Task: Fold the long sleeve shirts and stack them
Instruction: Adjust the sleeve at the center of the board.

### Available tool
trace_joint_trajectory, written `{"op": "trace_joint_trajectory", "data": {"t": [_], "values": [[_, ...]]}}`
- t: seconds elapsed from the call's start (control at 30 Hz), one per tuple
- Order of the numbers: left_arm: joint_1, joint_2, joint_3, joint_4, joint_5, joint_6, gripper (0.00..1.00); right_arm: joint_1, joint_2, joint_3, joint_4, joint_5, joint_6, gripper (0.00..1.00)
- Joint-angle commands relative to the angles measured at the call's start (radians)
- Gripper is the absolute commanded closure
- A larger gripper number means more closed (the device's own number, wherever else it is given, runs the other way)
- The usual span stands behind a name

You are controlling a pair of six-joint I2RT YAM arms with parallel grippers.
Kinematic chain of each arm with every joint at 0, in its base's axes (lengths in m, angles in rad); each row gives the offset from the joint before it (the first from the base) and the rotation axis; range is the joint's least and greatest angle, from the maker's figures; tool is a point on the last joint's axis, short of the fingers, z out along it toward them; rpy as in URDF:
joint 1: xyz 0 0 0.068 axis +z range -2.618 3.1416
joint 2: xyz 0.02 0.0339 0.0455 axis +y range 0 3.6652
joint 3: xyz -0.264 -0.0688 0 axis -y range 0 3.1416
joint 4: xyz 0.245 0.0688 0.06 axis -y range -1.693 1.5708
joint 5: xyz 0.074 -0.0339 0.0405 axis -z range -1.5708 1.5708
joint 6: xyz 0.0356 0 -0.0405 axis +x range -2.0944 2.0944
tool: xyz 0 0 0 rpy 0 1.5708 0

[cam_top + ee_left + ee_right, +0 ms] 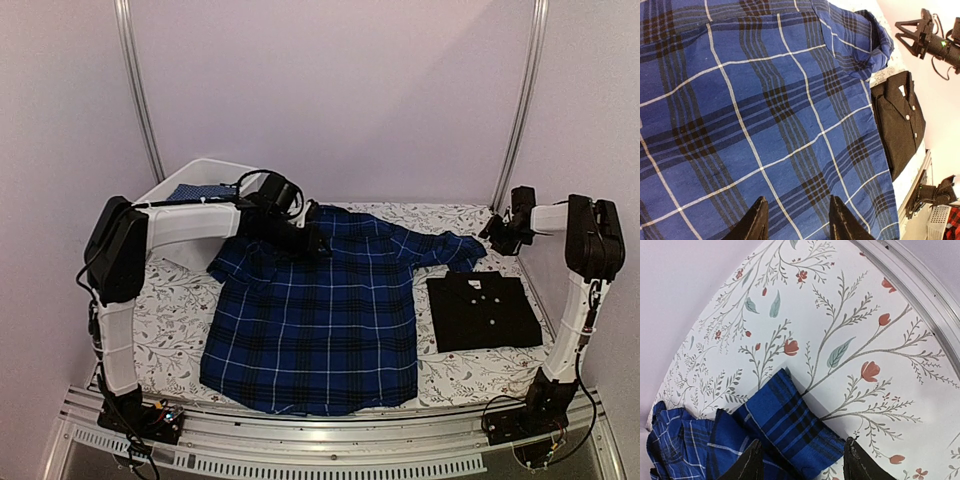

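Observation:
A navy-and-blue plaid long sleeve shirt (310, 320) lies spread flat in the middle of the table, one sleeve reaching right. A black shirt (483, 310) lies folded to its right, collar and white buttons up (900, 120). My left gripper (300, 238) hovers over the plaid shirt's collar end; its open fingers (759, 222) frame flat plaid cloth (765, 115), and nothing is pinched. My right gripper (503, 236) is at the sleeve's end. In the right wrist view its jaws (802, 465) stand open, one on each side of the plaid cuff (790, 425), which lies on the table.
A white bin (215, 170) holding blue patterned cloth (195, 192) stands at the back left, behind the left arm. The floral table cover (170, 320) shows around both shirts. A metal rail (920, 285) edges the table near the right gripper.

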Motion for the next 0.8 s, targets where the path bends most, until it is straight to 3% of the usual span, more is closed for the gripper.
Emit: {"op": "trace_joint_trajectory", "data": {"t": [0.0, 0.17, 0.23, 0.37, 0.43, 0.77], "values": [[-0.01, -0.053, -0.014, 0.024, 0.013, -0.016, 0.59, 0.009, 0.074, 0.04, -0.062, 0.02, -0.028, 0.47], [-0.009, -0.06, -0.013, 0.022, 0.01, -0.006, 0.59, 0.049, 0.119, 0.055, -0.069, 0.02, -0.036, 0.52], [-0.006, -0.065, -0.01, 0.019, 0.009, -0.003, 0.59, 0.051, 0.13, 0.055, -0.07, 0.026, -0.032, 0.62], [-0.004, -0.078, -0.015, 0.02, 0.018, -0.001, 0.59, 0.051, 0.117, 0.072, -0.082, 0.068, -0.044, 0.9], [-0.002, -0.087, -0.019, 0.025, 0.021, -0.003, 0.59, 0.051, 0.105, 0.111, -0.111, 0.077, -0.061, 0.98], [0.011, -0.121, -0.066, 0.08, 0.05, -0.025, 0.59, 0.134, -0.027, 0.269, -0.216, 0.105, -0.128, 1.0]]}}
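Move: Just left of the right hand, the end of the plaid shirt's right sleeve lies about 3 cm off, 1 cm back and some 5 cm below the fingers. The folded black shirt is roughly 20 cm back and 8 cm left of the hand; the plaid shirt's right shoulder is about 26 cm left and 3 cm back. From the left hand, the sleeve end lies some 49 cm to the right, 11 cm ahead and 10 cm lower. Sinking about 4 cm with a small shift left, the right hand brings its half-open fingers onto the sleeve end, shuts them fully and pinches the cloth. It then lifts some 6 cm and carries forward about 3 cm, keeping its hold. The left hand, empty and part open, rises about 3 cm above the shirt body. ##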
